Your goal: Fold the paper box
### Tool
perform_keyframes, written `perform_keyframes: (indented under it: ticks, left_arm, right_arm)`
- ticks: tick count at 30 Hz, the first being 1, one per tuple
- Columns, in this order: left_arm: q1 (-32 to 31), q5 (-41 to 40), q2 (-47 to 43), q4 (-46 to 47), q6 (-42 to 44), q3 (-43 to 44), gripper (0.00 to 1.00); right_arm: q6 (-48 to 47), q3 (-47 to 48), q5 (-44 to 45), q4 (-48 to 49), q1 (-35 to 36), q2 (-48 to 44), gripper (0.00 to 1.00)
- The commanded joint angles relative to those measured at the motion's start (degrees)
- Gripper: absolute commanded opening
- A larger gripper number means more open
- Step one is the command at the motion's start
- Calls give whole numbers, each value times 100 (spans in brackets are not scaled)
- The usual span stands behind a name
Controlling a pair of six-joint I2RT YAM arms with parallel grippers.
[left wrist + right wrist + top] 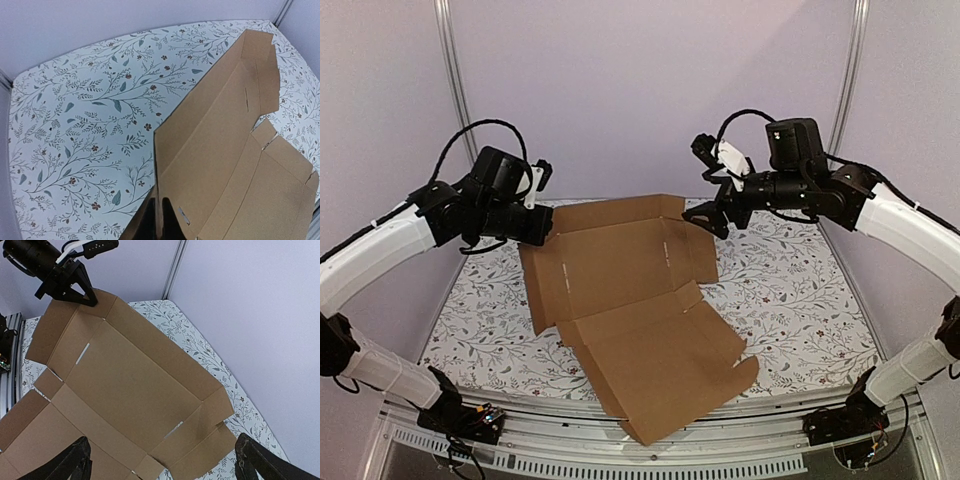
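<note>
The paper box [630, 300] is a brown corrugated sheet held at a tilt, its far left corner lifted off the table, with its side flaps partly raised. Its large near panel [670, 370] reaches the table's front edge. My left gripper [535, 228] is shut on the upright left flap; in the left wrist view its dark fingers [150, 225] pinch the cardboard edge [159, 200] between them. My right gripper [707, 215] hovers open above the box's far right corner. In the right wrist view its two fingertips [75, 460] stand wide apart over the box's right end flaps [210, 425], touching nothing.
A floral cloth [800, 290] covers the table. Aluminium posts [455, 80] and purple walls close the back and sides. A metal rail [620, 445] runs along the front edge between the arm bases. The left gripper [75, 290] shows in the right wrist view.
</note>
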Motion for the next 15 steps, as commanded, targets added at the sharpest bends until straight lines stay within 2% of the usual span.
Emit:
perform_keyframes:
  ticks: [1, 5, 15]
  left_arm:
    - [-251, -503, -252, -154, 463, -182, 0]
    - [-631, -919, -316, -211, 615, -225, 0]
    - [-1695, -1666, -408, 81, 1202, -531, 0]
  right_arm:
    - [-563, 469, -45, -280, 42, 367, 99]
    - [-956, 635, -18, -418, 50, 574, 99]
    - [-1881, 1156, -748, -962, 43, 1105, 99]
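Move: The paper box hangs tilted with its far-left corner already pinched in the left fingers; its free far-right corner lies about 8 cm ahead of the left hand, some 25 cm to its right and 3 cm lower. From the open right hand that corner is about 10 cm ahead, 4 cm left and 10 cm below. The right end flap sits 3 cm ahead, 2 cm right and 14 cm down, the lower panel 16 cm back, 7 cm left and 20 cm down. The box, still pinched at its far-left corner, is drawn back about 4 cm and 3 cm to the right by the left hand, which ends at its starting height, rolling its left side up some 10 degrees and turning a little clockwise. The open right hand eases about 2.5 cm left, slightly down and forward, towards the far-right corner, turning roughly 10 degrees counter-clockwise. ##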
